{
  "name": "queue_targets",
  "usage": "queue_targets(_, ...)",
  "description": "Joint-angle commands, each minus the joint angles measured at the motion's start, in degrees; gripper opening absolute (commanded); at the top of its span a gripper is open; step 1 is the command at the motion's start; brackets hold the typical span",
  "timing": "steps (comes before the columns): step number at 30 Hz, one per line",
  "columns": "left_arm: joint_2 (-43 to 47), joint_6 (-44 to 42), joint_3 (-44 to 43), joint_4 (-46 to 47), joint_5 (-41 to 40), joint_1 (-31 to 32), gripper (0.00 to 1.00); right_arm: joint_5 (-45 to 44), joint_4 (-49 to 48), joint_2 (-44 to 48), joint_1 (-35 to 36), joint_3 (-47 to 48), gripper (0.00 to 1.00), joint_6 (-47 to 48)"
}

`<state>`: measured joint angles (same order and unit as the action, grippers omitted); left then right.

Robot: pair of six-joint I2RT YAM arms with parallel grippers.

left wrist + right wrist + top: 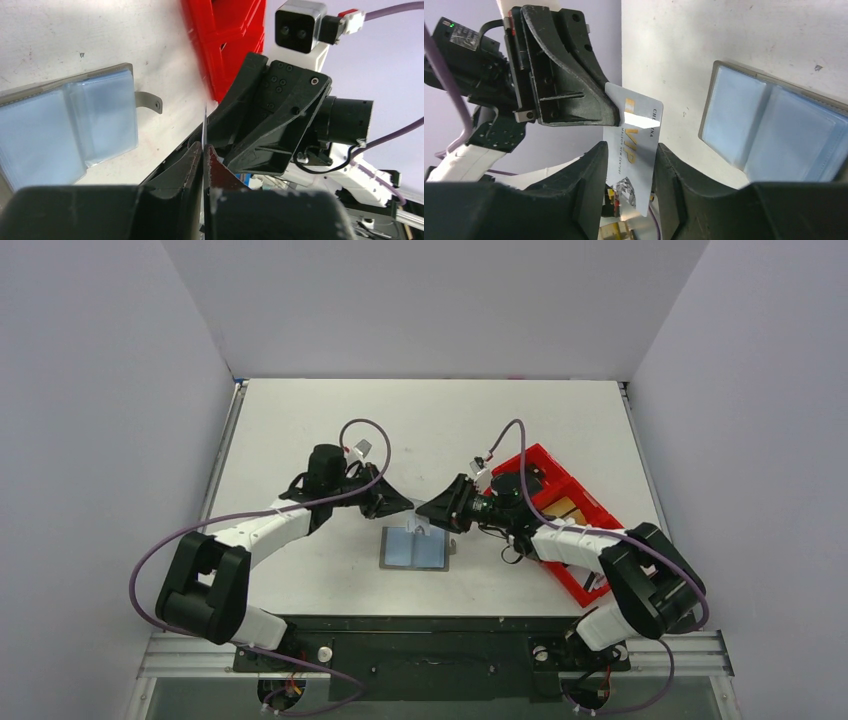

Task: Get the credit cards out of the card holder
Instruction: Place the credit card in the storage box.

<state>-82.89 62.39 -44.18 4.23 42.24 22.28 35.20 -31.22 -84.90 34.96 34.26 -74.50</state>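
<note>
The card holder point(415, 548) lies open on the table, its blue-grey pockets point(774, 135) facing up and its small tab point(150, 102) sticking out to one side. Just above its far edge the two grippers meet tip to tip. My left gripper point(204, 146) is shut on a credit card point(636, 135), white-silver with gold VIP lettering, which shows edge-on in the left wrist view. My right gripper point(630, 145) is open, and the card's lower end hangs between its parted fingers point(594, 165). The card is in the air, clear of the holder.
A long red tray point(575, 502) stands on the right side of the table under the right arm, with a yellow-orange card point(563, 508) lying in it. The tray's red wall point(225, 40) rises close behind the right gripper. White walls enclose the table.
</note>
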Motion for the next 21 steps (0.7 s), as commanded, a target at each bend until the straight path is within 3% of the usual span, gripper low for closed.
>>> queue_targets(1, 1.3, 5.4, 1.3, 10.2, 2.4, 0.0, 0.00, 1.1, -12.2, -1.2, 1.1, -0.1, 0.36, -3.7)
queue_targets(4, 1.3, 7.2, 1.8, 12.2, 2.6, 0.0, 0.00, 1.5, -17.6, -2.9, 1.3, -1.2, 0.33, -7.7)
queue_targets(8, 0.9, 8.8, 2.4, 14.8, 3.1, 0.0, 0.00, 1.8, -23.4, -4.6, 1.3, -2.2, 0.21, -10.9)
queue_targets(10, 0.7, 9.2, 2.6, 15.5, 3.3, 0.0, 0.00, 1.8, -25.3, -5.1, 1.2, -2.6, 0.14, -11.9)
queue_targets(12, 0.7, 9.1, 2.6, 15.3, 3.1, 0.0, 0.00, 1.5, -26.2, -5.2, 1.1, -3.0, 0.00, -12.4)
queue_targets(14, 0.9, 7.9, 2.2, 12.6, 2.7, -0.1, 0.00, 0.9, -25.7, -4.8, 0.9, -3.4, 0.00, -12.3)
queue_targets(16, 1.3, 4.9, 1.1, 7.6, 1.6, -0.1, 0.08, 0.3, -23.3, -4.0, 0.7, -3.5, 0.00, -11.2)
queue_targets(19, 2.5, -1.5, -1.7, 0.3, -1.5, -0.1, 0.31, -1.1, -17.8, -1.9, 0.6, -2.9, 0.00, -8.3)
queue_targets(21, 3.2, -5.2, -3.7, -6.0, -3.7, -0.1, 0.35, -2.2, -12.6, -0.3, 0.6, -2.3, 0.00, -5.3)
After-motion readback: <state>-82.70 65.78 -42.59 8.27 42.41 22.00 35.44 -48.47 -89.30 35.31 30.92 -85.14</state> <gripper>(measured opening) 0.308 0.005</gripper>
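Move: The left hand already pinches the credit card near one edge; the card's middle is about 3 cm to the right of that hand, 2 cm back and 1 cm lower. It stands between the right hand's open fingers, about 2 cm to that hand's left and 1 cm ahead. From the right hand, the open card holder is some 2 cm left, 3 cm back and 12 cm below; the red storage box's middle is roughly 27 cm right, 1 cm ahead and 12 cm below. The right fingers close and pinch the credit card while the left still grips it, that hand edging about 1 cm left, rising about 2 cm and tipping its fingertips up some 10 degrees. The left hand rises about 1.5 cm, then opens, lets go and sinks back roughly 1 cm as the right keeps its hold. ##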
